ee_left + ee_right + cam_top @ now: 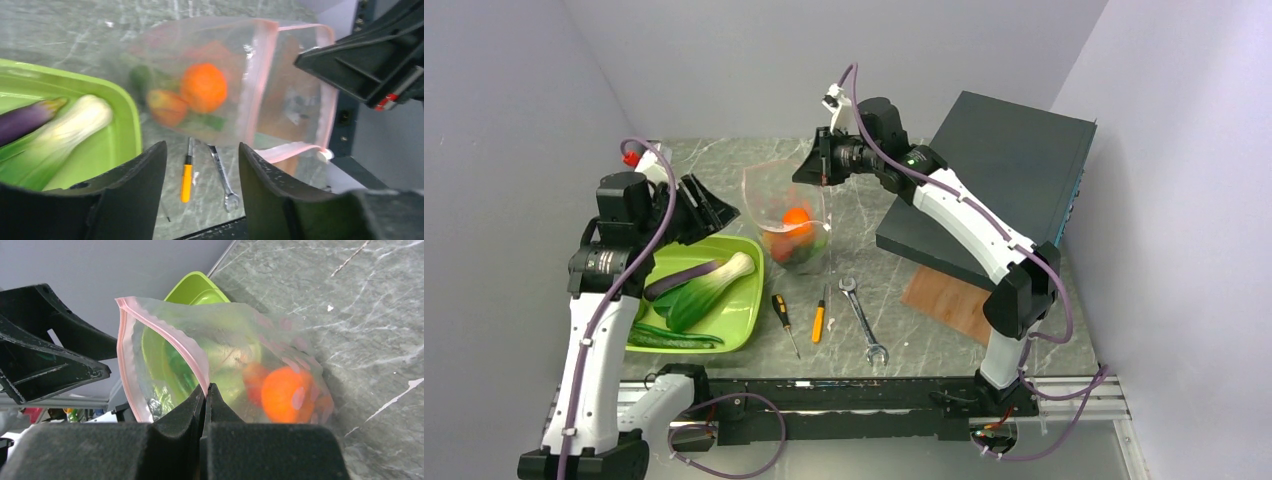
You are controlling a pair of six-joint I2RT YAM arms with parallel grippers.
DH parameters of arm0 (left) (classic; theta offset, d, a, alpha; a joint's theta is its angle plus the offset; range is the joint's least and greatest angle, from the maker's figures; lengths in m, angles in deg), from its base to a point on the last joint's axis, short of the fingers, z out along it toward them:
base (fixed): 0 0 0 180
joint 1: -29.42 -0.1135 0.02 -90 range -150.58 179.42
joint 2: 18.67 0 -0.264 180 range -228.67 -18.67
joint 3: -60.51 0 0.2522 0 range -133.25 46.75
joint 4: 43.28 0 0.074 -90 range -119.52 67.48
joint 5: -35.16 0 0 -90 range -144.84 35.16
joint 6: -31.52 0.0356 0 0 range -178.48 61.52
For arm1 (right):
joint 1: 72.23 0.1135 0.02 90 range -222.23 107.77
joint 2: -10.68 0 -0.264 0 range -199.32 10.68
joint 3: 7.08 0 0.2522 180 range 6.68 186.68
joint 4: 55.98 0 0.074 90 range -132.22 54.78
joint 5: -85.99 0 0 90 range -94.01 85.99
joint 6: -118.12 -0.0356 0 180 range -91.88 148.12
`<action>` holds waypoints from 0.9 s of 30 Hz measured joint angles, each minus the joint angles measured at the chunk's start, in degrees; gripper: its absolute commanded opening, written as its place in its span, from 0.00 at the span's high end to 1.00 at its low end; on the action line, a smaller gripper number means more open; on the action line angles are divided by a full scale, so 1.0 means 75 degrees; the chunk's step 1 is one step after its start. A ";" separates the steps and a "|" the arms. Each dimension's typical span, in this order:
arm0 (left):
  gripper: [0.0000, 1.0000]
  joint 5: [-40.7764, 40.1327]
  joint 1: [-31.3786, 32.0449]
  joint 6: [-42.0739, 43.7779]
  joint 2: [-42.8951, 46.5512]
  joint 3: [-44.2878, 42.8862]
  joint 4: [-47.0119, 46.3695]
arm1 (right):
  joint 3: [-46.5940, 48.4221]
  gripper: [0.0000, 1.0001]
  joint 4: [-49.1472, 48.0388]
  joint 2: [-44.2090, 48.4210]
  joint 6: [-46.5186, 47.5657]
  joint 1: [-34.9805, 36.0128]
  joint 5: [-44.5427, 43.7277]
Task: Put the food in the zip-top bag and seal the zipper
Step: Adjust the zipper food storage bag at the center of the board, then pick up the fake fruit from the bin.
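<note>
The clear zip-top bag (786,208) hangs above the table's middle. Inside it lie an orange ball (796,217), red pieces and green food, also seen in the left wrist view (203,87) and the right wrist view (282,392). My right gripper (820,165) is shut on the pinkish zipper strip (172,337) at the bag's mouth and holds the bag up. The mouth gapes open. My left gripper (714,212) is open and empty, just left of the bag; its fingers (145,175) frame the table below.
A lime-green tray (739,320) at the left holds an eggplant (682,277), a bok choy (714,285) and a green pepper. Two screwdrivers (820,315) and a wrench (864,322) lie in front. A dark box (994,180) and a brown board (946,300) sit at the right.
</note>
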 measured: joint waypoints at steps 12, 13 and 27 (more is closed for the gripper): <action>0.06 -0.3657 -0.0536 0.1070 0.0536 0.0557 0.1070 | -0.0291 1.00 -0.0181 0.0000 -0.0061 -0.0058 0.0073; 0.05 -0.4124 -0.0670 0.1145 0.0490 0.0662 0.1131 | -0.0321 1.00 -0.0210 0.0003 -0.0064 -0.0058 0.0076; 0.00 -0.6015 -0.3698 0.1338 -0.1545 0.2562 0.0417 | -0.0498 1.00 -0.0274 0.0006 -0.0096 -0.0058 0.0134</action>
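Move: The green apple, in the near left part of the green basket, lies about 27 cm to the left of the left hand, 5 cm back and 26 cm below. The eggplant is roughly 15 cm left of that hand, level with it and 27 cm down; the zip-top bag's middle is some 10 cm to its right and 10 cm ahead, 18 cm down. For the right hand, which holds the bag's rim, the apple is about 40 cm left, 13 cm back and 26 cm below. Leftward and down the left hand swings away from the bag to over the basket, about 25 cm left, 20 cm lower and slightly back, gathering pace and easing off above the green apple. On the way its wrist turns some 70 degrees so the fingers point down and left, and they spread from half to fully open. The right hand, still pinching the bag's rim, sinks about 2 cm. ##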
